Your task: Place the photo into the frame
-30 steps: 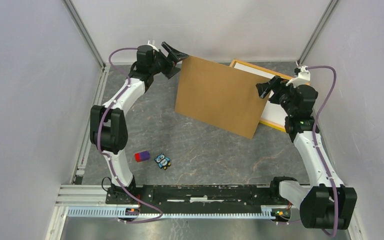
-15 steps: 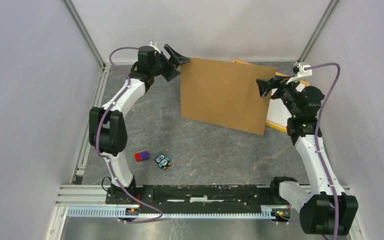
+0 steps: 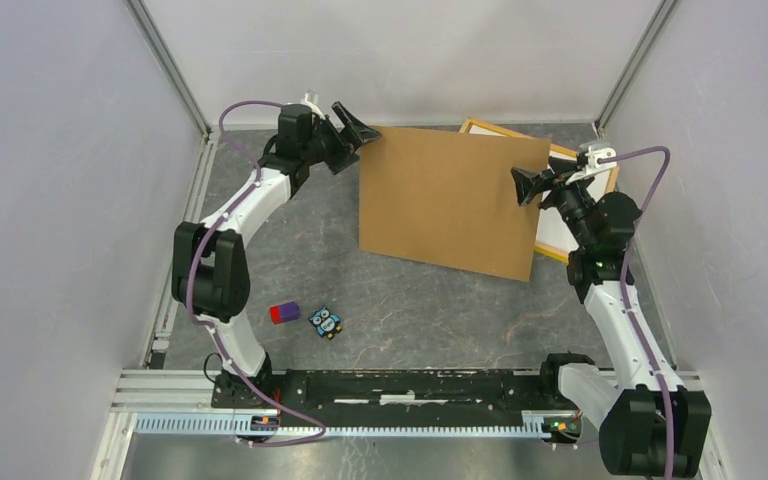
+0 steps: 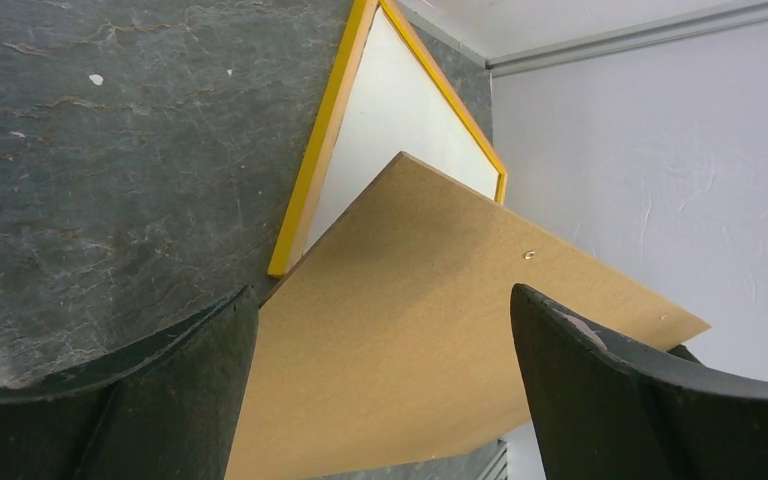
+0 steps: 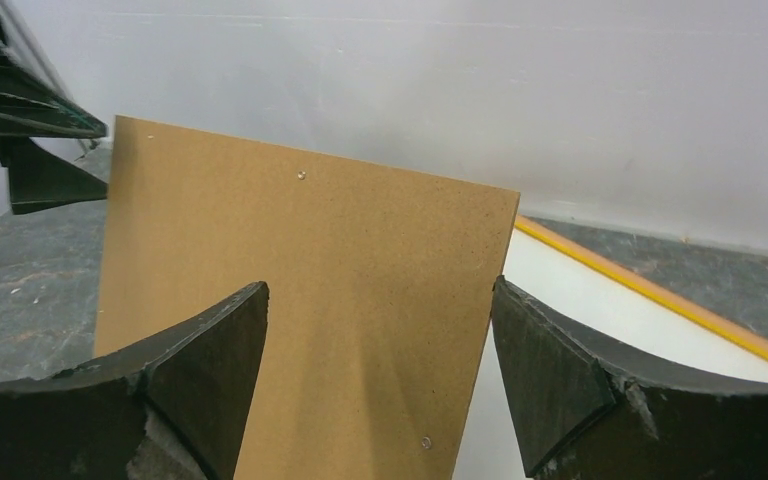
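Observation:
The frame (image 3: 480, 127) with its thin yellow border lies flat at the back right. Inside the border is a plain white sheet (image 3: 558, 228), which looks like the photo lying back side up. A brown hardboard panel (image 3: 445, 195) is tilted over most of the frame (image 4: 325, 130) and hides its left part. My left gripper (image 3: 355, 140) is open at the panel's far left corner, the panel (image 4: 440, 330) spreading between its fingers. My right gripper (image 3: 535, 180) is open at the panel's right edge. That edge (image 5: 490, 300) touches its right finger, beside the white sheet (image 5: 600, 320).
A purple-and-red block (image 3: 283, 313) and a small owl figure (image 3: 326, 322) lie on the dark tabletop at the near left. Grey walls close in the back and both sides. The arms' base rail (image 3: 390, 390) runs along the near edge.
The brown panel has turned, still covering part of the frame. My left gripper followed its corner slightly toward the near side. My right gripper rose slightly at the panel's right edge.

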Robot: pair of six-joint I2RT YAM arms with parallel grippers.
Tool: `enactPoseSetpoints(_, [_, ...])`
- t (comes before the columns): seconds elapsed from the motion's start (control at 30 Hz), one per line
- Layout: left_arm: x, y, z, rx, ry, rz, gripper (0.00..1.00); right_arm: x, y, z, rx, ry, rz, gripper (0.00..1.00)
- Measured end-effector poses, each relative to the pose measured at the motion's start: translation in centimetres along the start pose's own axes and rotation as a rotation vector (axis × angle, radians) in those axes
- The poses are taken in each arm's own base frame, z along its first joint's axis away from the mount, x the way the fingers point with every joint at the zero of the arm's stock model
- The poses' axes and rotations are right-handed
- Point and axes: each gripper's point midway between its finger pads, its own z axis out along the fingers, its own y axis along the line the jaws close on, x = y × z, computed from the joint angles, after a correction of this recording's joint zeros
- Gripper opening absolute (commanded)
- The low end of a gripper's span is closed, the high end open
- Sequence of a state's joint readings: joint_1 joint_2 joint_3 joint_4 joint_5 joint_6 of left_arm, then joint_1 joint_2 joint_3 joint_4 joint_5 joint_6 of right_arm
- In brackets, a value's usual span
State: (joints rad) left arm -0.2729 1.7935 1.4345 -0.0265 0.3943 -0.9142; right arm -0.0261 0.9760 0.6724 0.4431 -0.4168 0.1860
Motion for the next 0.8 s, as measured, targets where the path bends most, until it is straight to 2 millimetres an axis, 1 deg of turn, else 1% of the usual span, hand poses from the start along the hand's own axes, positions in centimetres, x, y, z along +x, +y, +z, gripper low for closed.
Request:
enactPoseSetpoints(0.1, [0.3,-0.2,0.1,0.004,0.006,0.002,0.97,1.1,-0.9,-0.1,0.050,0.023,0.021,0.87])
enactPoseSetpoints(0.2, [0.7,-0.6,0.2,0.013,0.011,-0.002,0.97,3.1,-2.5,-0.1,0.139,0.077,0.063,0.87])
enactPoseSetpoints(0.23, [0.8,-0.8,0.3,0.014,0.014,-0.007,0.97,4.5,-3.4,0.0,0.185,0.117,0.084,0.87])
enactPoseSetpoints(0.27, [1.0,-0.9,0.4,0.016,0.017,-0.016,0.97,5.0,-3.6,0.0,0.198,0.130,0.091,0.87])
enactPoseSetpoints(0.33, [0.9,-1.0,0.9,0.022,0.017,-0.035,0.97,7.8,-4.9,0.1,0.254,0.216,0.123,0.87])
enactPoseSetpoints(0.4, [0.8,-0.7,1.9,0.023,0.018,-0.059,0.96,10.7,-5.9,0.5,0.297,0.307,0.156,0.87])
enactPoseSetpoints(0.43, [0.9,-0.3,2.5,0.019,0.023,-0.071,0.96,12.3,-6.3,0.5,0.313,0.360,0.173,0.87])
enactPoseSetpoints(0.47, [1.1,0.1,2.9,0.013,0.028,-0.080,0.96,13.5,-6.5,0.4,0.324,0.398,0.186,0.87])
enactPoseSetpoints(0.6, [2.2,2.5,5.2,-0.023,0.058,-0.135,0.96,17.8,-7.4,0.0,0.373,0.532,0.235,0.87])
enactPoseSetpoints(0.7, [3.0,4.4,6.8,-0.055,0.079,-0.171,0.96,19.3,-8.1,0.3,0.399,0.593,0.254,0.88])
enactPoseSetpoints(0.8, [3.4,5.9,8.3,-0.078,0.090,-0.187,0.96,19.7,-8.9,1.3,0.417,0.619,0.257,0.88])
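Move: Below and beyond the right hand, the frame with the white-backed photo in it has its middle about 10 cm ahead, 5 cm to the right and 30 cm down; its left corner is some 5 cm ahead and 19 cm left. The raised brown board's middle is roughly 15 cm left, 2 cm back and 7 cm below. From the left hand the frame's middle is about 38 cm right, 2 cm back and 23 cm down. Lowering the board between them, both hands stay at its far left corner and right edge with fingers spread. The right sinks about 20 cm towards the frame, easing forward and right, its fingers tipping down some 40 degrees and turning clockwise; the left starts down later, sinking 9 cm while moving a little forward and right. ##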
